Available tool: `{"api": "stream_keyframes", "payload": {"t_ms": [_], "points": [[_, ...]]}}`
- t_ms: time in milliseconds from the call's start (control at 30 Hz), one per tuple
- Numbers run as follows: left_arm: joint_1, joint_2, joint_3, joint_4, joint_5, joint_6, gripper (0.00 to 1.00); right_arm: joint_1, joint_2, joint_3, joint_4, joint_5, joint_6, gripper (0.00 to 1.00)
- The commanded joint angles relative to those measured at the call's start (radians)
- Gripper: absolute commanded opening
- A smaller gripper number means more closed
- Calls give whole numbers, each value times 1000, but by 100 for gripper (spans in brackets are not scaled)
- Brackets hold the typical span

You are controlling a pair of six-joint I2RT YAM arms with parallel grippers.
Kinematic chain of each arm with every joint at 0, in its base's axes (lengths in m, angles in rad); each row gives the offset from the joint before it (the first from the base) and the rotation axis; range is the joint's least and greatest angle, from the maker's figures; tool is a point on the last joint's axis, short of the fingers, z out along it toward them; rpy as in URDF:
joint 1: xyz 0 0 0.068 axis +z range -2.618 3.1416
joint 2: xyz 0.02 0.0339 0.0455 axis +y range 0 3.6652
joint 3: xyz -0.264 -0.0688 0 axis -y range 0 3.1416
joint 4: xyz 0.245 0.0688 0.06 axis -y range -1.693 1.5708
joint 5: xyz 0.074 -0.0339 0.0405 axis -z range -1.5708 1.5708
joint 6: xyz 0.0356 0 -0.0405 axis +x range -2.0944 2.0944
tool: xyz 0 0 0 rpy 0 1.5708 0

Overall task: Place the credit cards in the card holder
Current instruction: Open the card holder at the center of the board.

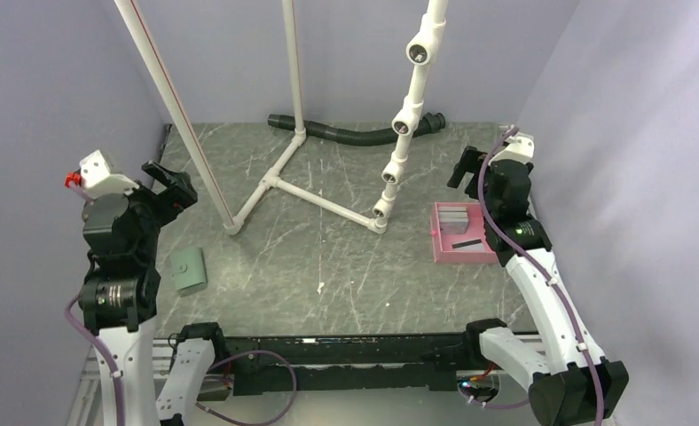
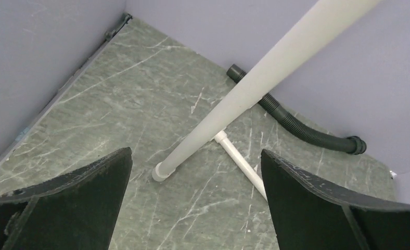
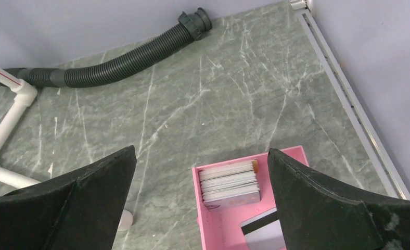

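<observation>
A stack of grey credit cards [image 1: 455, 218] stands on edge in the far end of a pink tray [image 1: 443, 252] at the right. A loose card with a black stripe [image 1: 467, 241] lies flat in the tray. The right wrist view shows the stack [image 3: 229, 184], a tan card edge behind it, and the loose card [image 3: 263, 233]. My right gripper [image 3: 200, 205] is open and empty above the tray. The sage-green card holder [image 1: 189, 270] lies closed on the table at the left. My left gripper [image 1: 170, 184] is open and empty, raised beyond the holder [image 2: 195, 203].
A white PVC pipe frame [image 1: 315, 191] stands mid-table with a slanted pole [image 2: 234, 104] and an upright jointed column [image 1: 404, 124]. A black corrugated hose [image 1: 355, 133] lies along the back wall. Purple walls enclose the table on three sides.
</observation>
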State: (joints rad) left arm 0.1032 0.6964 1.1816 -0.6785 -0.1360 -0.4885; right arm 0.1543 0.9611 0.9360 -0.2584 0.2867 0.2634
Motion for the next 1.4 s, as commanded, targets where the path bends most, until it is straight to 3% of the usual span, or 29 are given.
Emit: {"api": "stream_keyframes", "payload": {"t_ms": [0,133,333,467,600,700,900,1100,1200,1367], "points": [[4,-28,28,-81,0,-37,99,5,-11,26,-16,8,54,100],[4,-18,-13,-177,-23,-64,99,4,48,107,-157,-41,131,100],[4,110,-92,-407,-121,-234,100,68,-3,68,-263,-9,214,100],[25,177,-188,-447,-124,-330,99,90,-60,21,-277,-160,178,100],[120,182,-248,-413,-108,-425,99,106,-109,-50,-252,-463,114,100],[231,176,-304,-343,-71,-495,99,123,-141,-101,-248,-553,102,100],[429,310,-348,-283,25,-623,99,167,-155,-114,-290,-574,85,100],[584,548,-314,-152,126,-527,99,200,-165,-99,-302,-564,69,100],[605,600,-350,-2,119,-450,99,215,-148,-103,-292,-599,71,100],[606,676,-399,80,123,-406,99,264,-120,-100,-291,-615,51,100]]}}
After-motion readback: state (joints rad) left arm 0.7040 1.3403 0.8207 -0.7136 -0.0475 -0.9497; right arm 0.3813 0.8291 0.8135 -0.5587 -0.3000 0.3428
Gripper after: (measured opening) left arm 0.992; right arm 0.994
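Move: The closed green card holder lies far below the left hand, about 36 cm down, some 10 cm to its left and 4 cm back. The foot of the nearest white pipe stands about 8 cm ahead of that hand, nearly straight in line and 35 cm down. From the right hand the holder is roughly 68 cm left, 13 cm back and 27 cm lower, while the pink card box sits 26 cm beneath, about 3 cm back and 2 cm right. The left hand plunges some 30 cm towards the card holder, first drawing back a little and then swinging about 12 cm left as it sinks, while the wrist turns by roughly 75 degrees from pointing forward to pointing steeply down, fingers wide open and stopping short of the holder. Meanwhile the right hand leaves its place over the pink box, going left and back and somewhat down, and turns counter-clockwise towards the holder's side of the board with its fingers still open. ##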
